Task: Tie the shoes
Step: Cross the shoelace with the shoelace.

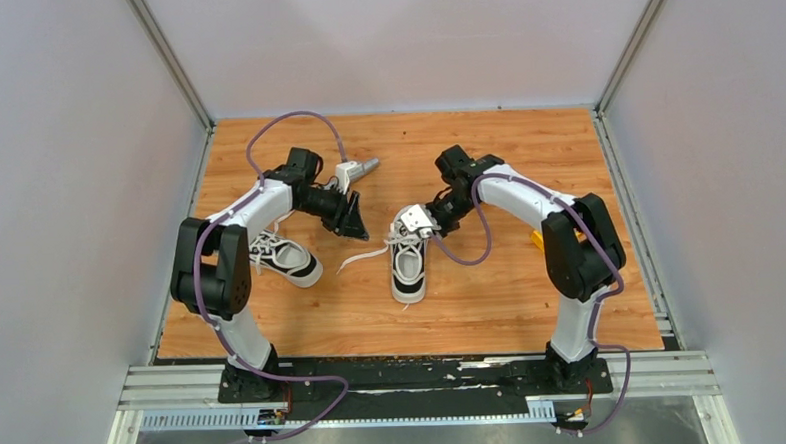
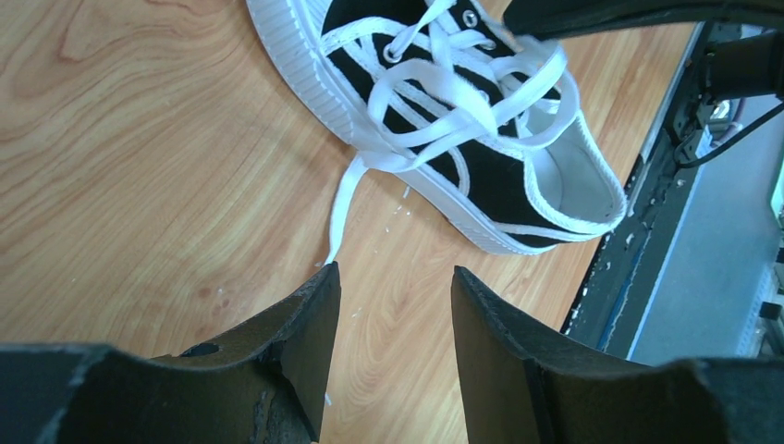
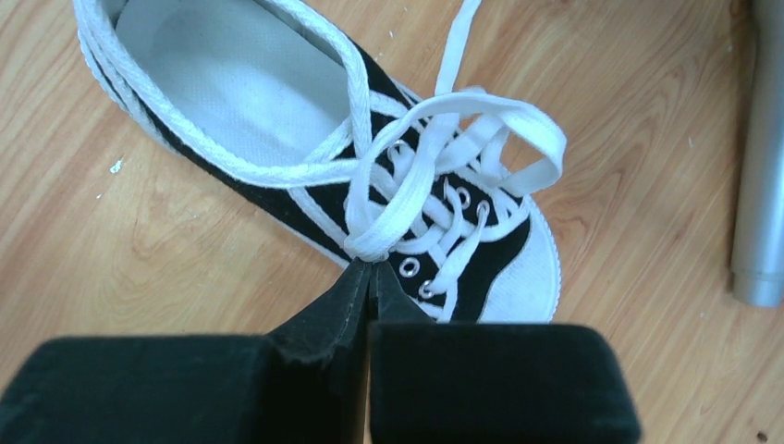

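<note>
Two black-and-white shoes lie on the wooden table: one [image 1: 287, 259] at the left by the left arm, the other [image 1: 408, 268] in the middle. My right gripper [image 1: 418, 223] hangs over the middle shoe [image 3: 277, 120]. In the right wrist view the right gripper [image 3: 370, 266] is shut on a white lace [image 3: 374, 242] where the strands gather beside the eyelets. A lace loop [image 3: 518, 139] arches over the tongue. My left gripper [image 1: 353, 222] is left of that shoe [image 2: 499, 176], and the left gripper [image 2: 395, 275] is open over bare wood. A loose lace end [image 2: 340, 208] trails toward its left finger.
A silver cylinder [image 3: 763, 176] on the left arm [image 1: 359, 169] stands beyond the shoe's toe. A small yellow object [image 1: 537, 239] sits behind the right arm. Metal rails [image 1: 416, 376] run along the near table edge, and grey walls enclose the other sides.
</note>
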Controlling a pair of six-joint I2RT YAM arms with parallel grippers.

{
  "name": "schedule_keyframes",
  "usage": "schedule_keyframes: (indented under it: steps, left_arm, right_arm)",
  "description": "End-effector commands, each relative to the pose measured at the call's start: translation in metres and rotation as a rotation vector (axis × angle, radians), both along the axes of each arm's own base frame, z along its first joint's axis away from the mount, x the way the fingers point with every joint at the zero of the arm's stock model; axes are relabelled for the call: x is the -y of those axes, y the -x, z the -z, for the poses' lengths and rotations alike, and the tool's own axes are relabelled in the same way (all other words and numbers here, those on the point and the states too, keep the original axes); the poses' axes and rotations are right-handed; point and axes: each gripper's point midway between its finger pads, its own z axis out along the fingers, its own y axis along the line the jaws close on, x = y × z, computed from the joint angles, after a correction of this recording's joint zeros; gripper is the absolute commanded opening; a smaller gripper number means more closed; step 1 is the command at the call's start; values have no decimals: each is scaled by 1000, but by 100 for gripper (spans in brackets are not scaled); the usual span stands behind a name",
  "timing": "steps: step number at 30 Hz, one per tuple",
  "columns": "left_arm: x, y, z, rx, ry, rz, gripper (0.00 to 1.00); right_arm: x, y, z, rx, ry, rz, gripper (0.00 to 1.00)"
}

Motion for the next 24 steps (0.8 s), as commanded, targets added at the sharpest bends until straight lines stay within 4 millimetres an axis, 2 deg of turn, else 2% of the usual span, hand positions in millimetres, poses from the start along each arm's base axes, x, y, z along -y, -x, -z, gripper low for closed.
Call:
schedule_keyframes:
  steps: [1, 8, 18, 22, 24]
  left_arm:
    - [-5, -1, 11, 24, -27, 37, 56]
    - [-9, -4, 24, 93, -78, 74, 56]
    - [6, 3, 59, 142, -237, 197, 56]
    - [15, 9, 65, 139, -265, 246, 57]
    - [18, 5, 68, 152, -292, 227, 57]
  right_arm:
    - [19, -6, -25, -14, 11, 123, 0]
    - [38, -4, -19, -85, 54, 268, 0]
    - [64, 0, -2, -199, 110, 474, 0]
    - [65, 4, -8, -220, 81, 512, 0]
    - [64, 5, -10, -234, 66, 526, 0]
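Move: The left hand, empty and half open, is bound for the loose lace tail on the wood, about 3 cm back, 1 cm right and 8 cm below it. The laced shoe's middle is some 8 cm right and 3 cm back of this hand; the grey bar is about 16 cm ahead, level sideways. The right hand, already pinching the other lace, has the shoe's middle 3 cm left and 3 cm back; bare wood where it heads lies 8 cm right, 1 cm back. Rightward, away from the shoe, the right hand draws its still-pinched lace about 7 cm, rising a little and then sinking, while turning some 30 degrees clockwise. Meanwhile the left hand, fingers staying half open, sinks about 7 cm and eases back some 2 cm towards the loose tail, fingertips tipping downward. ##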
